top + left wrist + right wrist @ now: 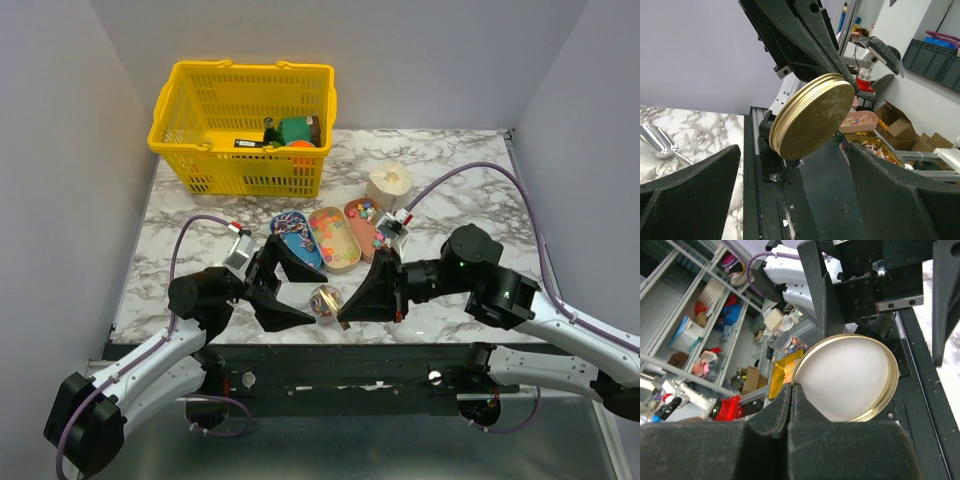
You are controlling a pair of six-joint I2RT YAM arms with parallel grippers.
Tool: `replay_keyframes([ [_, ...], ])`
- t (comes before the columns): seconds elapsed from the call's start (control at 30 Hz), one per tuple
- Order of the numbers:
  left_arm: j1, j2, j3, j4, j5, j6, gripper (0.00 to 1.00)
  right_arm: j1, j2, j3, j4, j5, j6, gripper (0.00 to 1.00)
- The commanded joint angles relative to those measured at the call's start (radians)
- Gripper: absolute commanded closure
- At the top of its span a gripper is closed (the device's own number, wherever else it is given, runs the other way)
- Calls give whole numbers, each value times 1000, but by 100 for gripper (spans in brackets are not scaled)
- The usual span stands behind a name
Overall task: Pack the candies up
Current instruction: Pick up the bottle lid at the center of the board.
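The candies (334, 234) are tiny multicoloured sweets lying in three oval trays at mid-table. More of them show inside a small round clear jar (325, 299) near the table's front edge. My right gripper (346, 318) is shut on the rim of a gold screw lid (847, 377), held tilted just right of the jar. The lid's gold top (812, 117) faces my left gripper (794, 150). That left gripper (300, 290) stands wide open just left of the jar, holding nothing. The right fingertips (793, 388) pinch the lid's edge. Neither wrist view shows the jar.
A yellow basket (240, 125) with goods stands at the back left. A white tub (390, 183) sits behind the pink tray (362, 228). The blue tray (296, 242) is close behind the left gripper. A metal scoop (659, 142) lies on the marble. The black front rail (350, 355) runs under both grippers.
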Motion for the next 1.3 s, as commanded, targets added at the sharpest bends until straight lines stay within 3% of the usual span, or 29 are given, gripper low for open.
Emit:
replay_keyframes([
  [0.0, -42, 0, 46, -61, 36, 69, 2, -4, 50, 43, 21, -94, -15, 94],
  [0.13, -68, -19, 70, -193, 18, 149, 9, -4, 82, 49, 23, -107, -16, 94],
  [0.3, -91, -43, 63, -207, 24, 167, 16, -6, 98, 49, 32, -120, -10, 93],
  [0.67, -152, -54, 66, -278, 56, 250, 52, -4, 122, 42, 46, -189, 24, 92],
  [0.97, -163, -63, 76, -339, 45, 275, 69, -4, 111, -9, 43, -142, 45, 78],
  [1.27, -164, -68, 86, -410, -37, 261, 79, -4, 125, -27, -35, -10, 36, 54],
])
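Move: The bottle lid is already pinched by the right fingers at its rim, its middle about 3 cm ahead, 2 cm left and 1 cm below the right hand. From the open left hand it lies some 5 cm right, 1 cm back and 1 cm above. The left fingers wait roughly 4 cm ahead, 7 cm left and 2 cm below the right hand. From the left hand, the candy jar is about 8 cm ahead, 3 cm right and 15 cm down, and the beige box about 22 cm ahead, 6 cm right and 18 cm down. Back, then also down and slightly right, the left hand travels about 5 cm onto the bottle lid, shutting its wide-open fingers over the lid's near side. The right hand brings the lid some 2 cm left and down to meet it, hangs nearly still while easing back, then spreads its fingers to release while drifting slightly forward and down. ##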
